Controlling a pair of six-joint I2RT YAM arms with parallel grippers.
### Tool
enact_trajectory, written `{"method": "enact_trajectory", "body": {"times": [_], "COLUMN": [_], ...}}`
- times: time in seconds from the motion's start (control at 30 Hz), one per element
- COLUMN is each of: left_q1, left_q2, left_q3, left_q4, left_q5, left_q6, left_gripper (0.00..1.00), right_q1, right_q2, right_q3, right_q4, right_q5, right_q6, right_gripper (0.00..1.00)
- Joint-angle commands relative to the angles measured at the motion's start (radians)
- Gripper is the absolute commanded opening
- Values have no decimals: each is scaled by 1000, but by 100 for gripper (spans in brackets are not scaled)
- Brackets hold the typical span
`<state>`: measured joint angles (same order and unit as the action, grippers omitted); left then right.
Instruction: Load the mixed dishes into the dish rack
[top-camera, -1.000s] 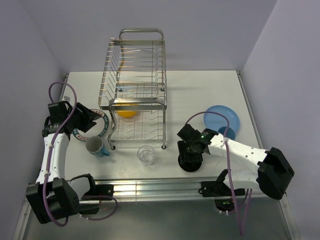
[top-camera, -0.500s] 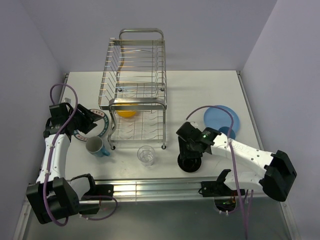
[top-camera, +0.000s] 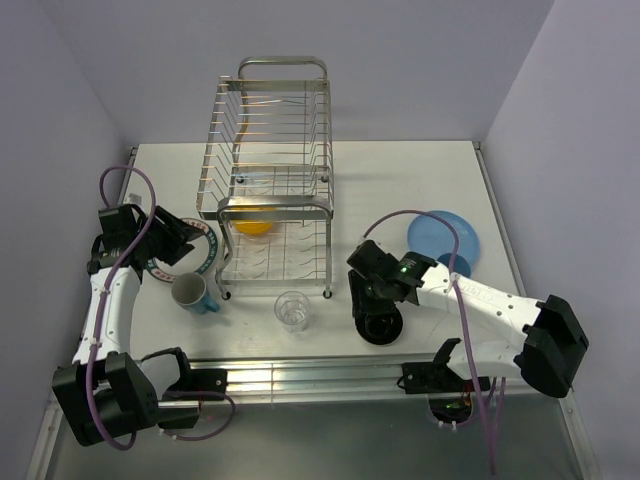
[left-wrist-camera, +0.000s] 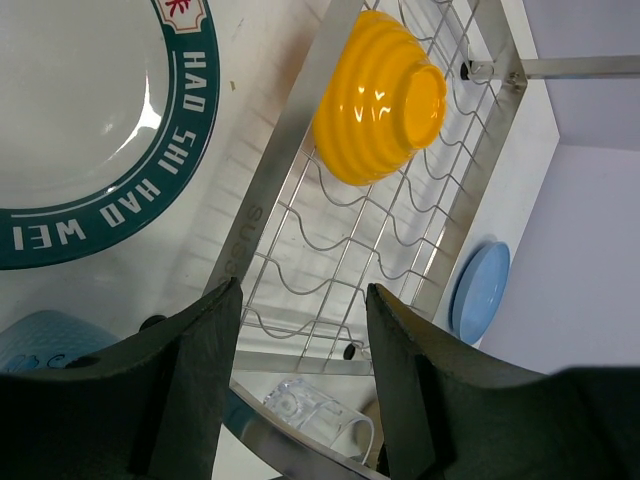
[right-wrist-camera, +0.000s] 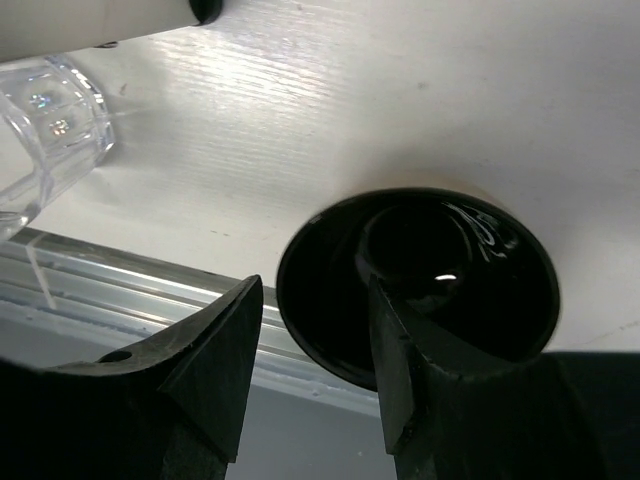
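The silver dish rack (top-camera: 275, 170) stands at the back middle with the yellow-orange bowl (top-camera: 252, 223) (left-wrist-camera: 375, 100) on its lower tier. My right gripper (top-camera: 373, 300) (right-wrist-camera: 312, 290) is open and straddles the rim of the black bowl (top-camera: 381, 328) (right-wrist-camera: 440, 270), one finger inside and one outside. My left gripper (top-camera: 188, 241) (left-wrist-camera: 302, 300) hangs open and empty over the green-rimmed white plate (top-camera: 203, 258) (left-wrist-camera: 80, 120), beside the rack's left foot. The mug (top-camera: 190, 293), clear glass (top-camera: 292, 310) (left-wrist-camera: 320, 415) (right-wrist-camera: 50, 120) and blue plate (top-camera: 443, 238) (left-wrist-camera: 480, 290) lie on the table.
A metal rail (top-camera: 300, 375) runs along the table's near edge, just in front of the black bowl and glass. Walls close in the table on the left, back and right. A dark blue cup (top-camera: 459, 265) peeks out behind my right arm.
My right gripper has shifted slightly left and up over the black bowl's rim and its jaws have narrowed. The left arm has barely moved.
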<state>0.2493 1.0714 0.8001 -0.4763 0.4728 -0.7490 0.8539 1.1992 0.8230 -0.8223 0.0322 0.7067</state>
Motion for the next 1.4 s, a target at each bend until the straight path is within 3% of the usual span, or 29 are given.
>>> {"method": "enact_trajectory", "body": {"times": [0.0,0.33,0.47,0.6,0.77,0.93,1.07,1.37], "left_q1": [1,-1,-1,-1,1,1,1,1], "left_q2": [-7,-10,-7,-4,-2,-2,-5,22], "left_q3": [1,-35,-35,-33,-30,-30,-36,-61], "left_q4": [22,51,50,50,45,44,42,82], "left_q5": [6,17,17,17,12,12,4,6], "left_q6": [5,-7,0,4,10,11,16,16], "left_gripper": [59,59,59,59,60,60,60,60], "right_q1": [16,63,82,88,88,86,37,-312], "right_q2": [17,68,95,100,54,-29,-99,-110], "right_q3": [-25,-45,-62,-90,-105,-32,80,238], "right_q4": [71,95,89,81,61,-32,-60,-11], "right_q5": [-26,-41,-34,0,37,98,78,-195], "right_q6": [17,59,82,108,123,91,13,-148], "right_gripper": [53,50,43,31,0,0,0,0]}}
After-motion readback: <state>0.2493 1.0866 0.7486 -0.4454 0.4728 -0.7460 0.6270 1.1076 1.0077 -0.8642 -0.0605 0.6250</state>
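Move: The black bowl lies under the right hand's open fingers and off to one side, its middle about 4 cm to the right, 2 cm back and some 6 cm down. The clear glass stands about 16 cm left, level with the hand, and the dish rack's near right foot some 8 cm left and 4 cm ahead; the blue plate lies roughly 17 cm ahead and 19 cm right. From the left hand the black bowl is some 42 cm right, 17 cm back and 14 cm lower. The right fingers pinch the black bowl's wall at its left rim: the open hand first sinks about 4 cm and eases back a little, closing over the edge. Keeping that hold, it pauses low, then swings up about 12 cm and forward some 8 cm, away from the table's near edge, the wrist tilting about 15 degrees on the way. ##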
